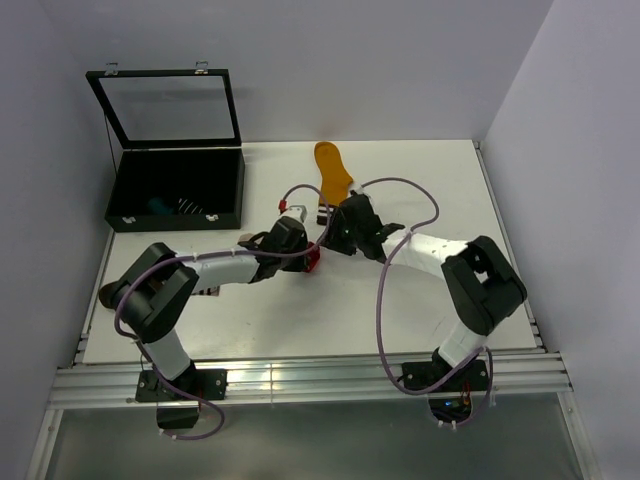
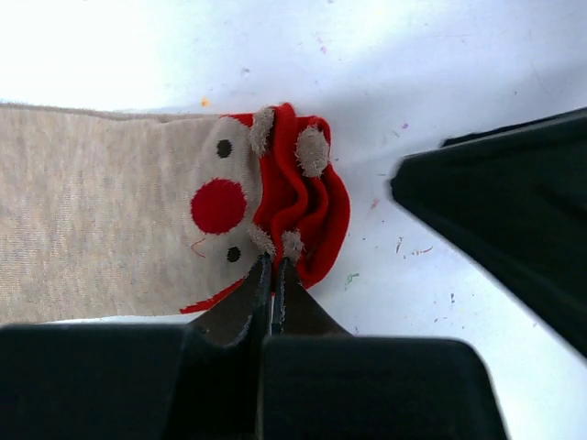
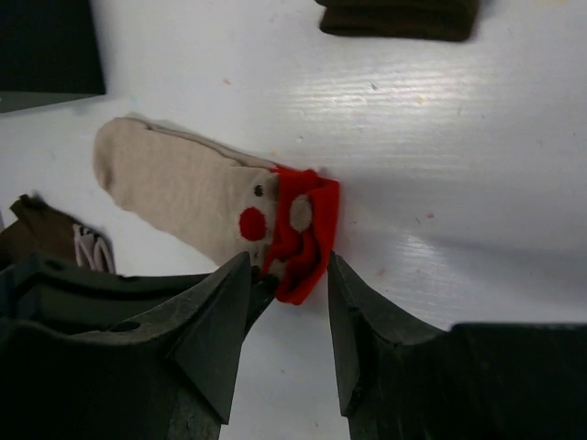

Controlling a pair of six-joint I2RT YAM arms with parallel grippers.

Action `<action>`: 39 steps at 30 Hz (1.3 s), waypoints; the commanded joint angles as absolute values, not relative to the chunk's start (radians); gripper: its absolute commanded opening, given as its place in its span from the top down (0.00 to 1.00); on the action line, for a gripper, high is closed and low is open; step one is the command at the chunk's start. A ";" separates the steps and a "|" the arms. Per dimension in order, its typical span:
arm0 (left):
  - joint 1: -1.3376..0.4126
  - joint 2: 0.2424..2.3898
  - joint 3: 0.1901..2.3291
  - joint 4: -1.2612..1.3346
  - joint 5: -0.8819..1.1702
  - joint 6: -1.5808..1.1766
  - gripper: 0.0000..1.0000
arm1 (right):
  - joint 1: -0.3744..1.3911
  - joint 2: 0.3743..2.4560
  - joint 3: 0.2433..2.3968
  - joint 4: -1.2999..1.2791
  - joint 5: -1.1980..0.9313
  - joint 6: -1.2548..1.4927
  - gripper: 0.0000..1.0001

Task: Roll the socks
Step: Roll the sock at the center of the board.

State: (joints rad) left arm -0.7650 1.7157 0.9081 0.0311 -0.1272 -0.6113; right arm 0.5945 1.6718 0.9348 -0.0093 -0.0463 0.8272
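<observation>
A beige sock [image 2: 110, 220] with a red-white face end [image 2: 307, 202] lies flat on the white table. My left gripper [image 2: 273, 266] is shut, pinching the near edge of the bunched red end. My right gripper [image 3: 289, 266] is open, its two fingers above and to one side of the same red end [image 3: 303, 229] without touching it. From above, only the red end [image 1: 312, 262] shows between the left gripper [image 1: 300, 255] and right gripper [image 1: 335, 237]; the arm hides the beige part. A mustard sock [image 1: 333, 175] lies behind them.
A black case [image 1: 175, 195] with its lid up stands at the back left, with socks inside it. A brown stripe-cuffed sock [image 3: 46, 234] lies near the beige one. The right gripper's body [image 2: 514, 220] is close beside the left fingers.
</observation>
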 commanded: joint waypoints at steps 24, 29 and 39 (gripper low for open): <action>-0.546 1.672 0.723 0.147 0.169 -0.871 0.99 | 0.572 1.859 0.936 0.196 -0.236 0.842 0.51; -0.532 1.661 0.704 0.155 0.175 -0.884 0.98 | 0.574 1.910 0.942 0.215 -0.258 0.847 0.57; -0.526 1.667 0.703 0.160 0.195 -0.888 0.97 | 0.581 1.974 0.973 0.216 -0.259 0.833 0.59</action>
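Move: The left gripper already has the sock's folded red end in its shut tips, its middle about 1 cm ahead, 1 cm right and 1 cm below; the beige toe lies some 13 cm left and 6 cm ahead of that gripper. From the half-open right gripper the red end is roughly 4 cm left, 1 cm back and 4 cm below. The mustard sock lies some 18 cm ahead of the right gripper, level sideways and about 5 cm below. Keep the left fingers shut on the red fold and drag it about 4 cm left, sinking slightly while the wrist rolls and tips some 25 degrees, then hold there and ease the squeeze without opening. After a small lift, bring the right gripper down about 5 cm and left some 5 cm after the fold, turning slightly counter-clockwise, fingers staying roughly half open, until its tips come around the red end. ##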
